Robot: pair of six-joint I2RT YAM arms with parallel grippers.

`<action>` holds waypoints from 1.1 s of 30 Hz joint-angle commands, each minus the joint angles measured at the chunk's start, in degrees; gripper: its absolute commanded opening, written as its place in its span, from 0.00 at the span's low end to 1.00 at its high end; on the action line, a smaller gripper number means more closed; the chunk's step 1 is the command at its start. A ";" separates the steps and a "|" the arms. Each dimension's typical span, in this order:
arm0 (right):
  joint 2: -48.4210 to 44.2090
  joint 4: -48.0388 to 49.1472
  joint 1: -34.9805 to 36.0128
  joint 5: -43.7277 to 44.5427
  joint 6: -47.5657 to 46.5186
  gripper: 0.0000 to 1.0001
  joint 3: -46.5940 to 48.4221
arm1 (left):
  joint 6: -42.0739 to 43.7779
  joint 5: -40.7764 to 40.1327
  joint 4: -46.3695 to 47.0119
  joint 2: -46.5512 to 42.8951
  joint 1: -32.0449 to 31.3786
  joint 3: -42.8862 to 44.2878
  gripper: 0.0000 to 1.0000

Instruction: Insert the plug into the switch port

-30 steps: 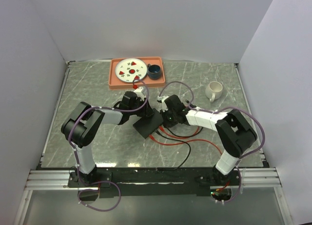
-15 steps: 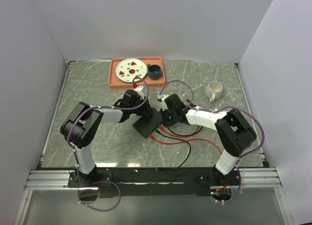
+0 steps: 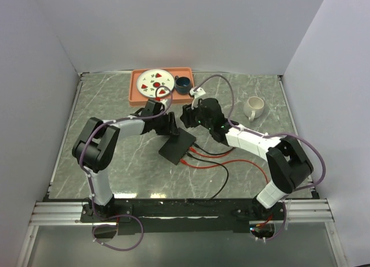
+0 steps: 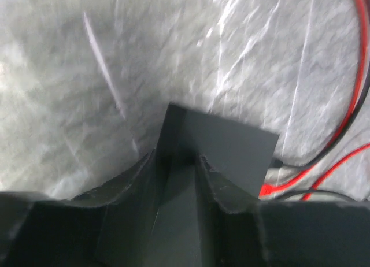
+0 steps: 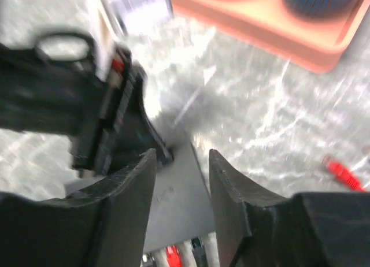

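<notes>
The switch (image 3: pixel 178 145) is a flat black slab lying askew mid-table. My left gripper (image 3: pixel 171 127) is partly open around its far corner; in the left wrist view that corner of the switch (image 4: pixel 231 145) sits between the left gripper (image 4: pixel 178 158) fingers. My right gripper (image 3: pixel 186 118) hovers just beyond the same corner, open and holding nothing. In the right wrist view the switch (image 5: pixel 176 215) shows through the gap of the right gripper (image 5: pixel 182 157). Red and black plugs (image 5: pixel 173 256) sit along the switch's near edge. A red plug (image 4: pixel 269 189) shows there too, and cables (image 3: pixel 214 163) trail away.
An orange tray (image 3: pixel 136 96) at the back holds a white plate (image 3: pixel 155 82) and a blue cup (image 3: pixel 183 84). A white mug (image 3: pixel 253 107) stands at the right. The red and black cables loop over the table towards the front.
My right gripper has opened and drawn up and back from the switch's cable side towards the tray. The left gripper has shifted slightly towards the back, still on the switch.
</notes>
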 commanded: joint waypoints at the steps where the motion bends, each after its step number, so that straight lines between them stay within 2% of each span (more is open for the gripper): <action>1: -3.43 3.95 -0.32 1.44 -0.24 0.63 0.67 | 0.39 -4.23 -14.38 0.43 1.07 -1.60 0.72; 2: -4.04 3.86 -0.41 1.61 -0.41 0.68 0.49 | 0.48 -5.28 -14.56 -0.01 1.34 -1.25 0.79; 3: -4.31 3.77 -0.41 1.96 -0.42 0.76 0.49 | 0.91 -7.03 -14.83 -1.14 1.69 -0.72 0.90; 4: -4.40 2.82 -0.41 2.14 -0.42 0.79 0.75 | 1.00 -7.66 -15.09 -1.85 2.65 -0.37 0.95; 5: -4.84 2.81 -0.41 2.32 -0.68 0.83 0.75 | 1.09 -8.36 -15.01 -2.55 3.01 -0.36 0.99; 6: -5.02 2.81 -0.50 2.23 -0.68 0.92 0.75 | 0.92 -9.85 -15.00 -4.39 3.53 0.16 0.99; 8: -5.19 1.58 -0.32 2.85 -0.68 1.00 1.62 | 0.92 -10.73 -14.31 -7.46 4.68 0.51 0.99; 9: -5.11 0.79 -0.58 2.85 -0.85 1.00 2.15 | 0.83 -11.09 -14.04 -8.53 5.03 0.86 0.97; 15: -6.77 -2.37 -0.50 3.64 -1.03 1.00 5.31 | 2.05 -12.15 -11.67 -16.79 6.00 2.88 0.97; 20: -12.38 -5.80 -0.41 7.23 -1.56 1.00 5.67 | 3.73 -13.73 -11.22 -24.07 6.00 3.77 0.97; 25: -20.65 -11.24 -0.41 12.68 -3.22 1.00 1.02 | 4.69 -16.36 -10.53 -32.25 6.00 1.31 0.97; 29: -30.65 -15.82 -0.41 18.13 -1.83 1.00 -3.72 | 4.70 -18.38 -8.42 -40.16 6.00 -2.55 0.97; 33: -38.58 -18.28 -0.41 20.25 -0.95 1.00 -10.48 | 4.26 -19.00 -8.59 -43.34 6.00 -5.36 0.97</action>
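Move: At the left fingertips lies the far-left end of the switch, its middle about 6 cm back, 1 cm right and 2 cm below that hand. Its four plugged cable heads sit some 9 cm back and 6 right, the tray about 24 cm ahead and 7 left. From the empty right hand, the switch's middle is about 7 cm back, 3 left and 14 below; a loose red plug lies roughly 4 cm ahead, 14 right. Spreading wide, the left fingers come free of the switch's end and the hand slips about 8 cm left, low over the table, then climbs over 20 cm, tipping its fingers up some 30 degrees and swinging counter-clockwise. The right hand, also opening wide, rises slowly, then faster, and swings right and back away from the switch, towards the loose plug's side. ##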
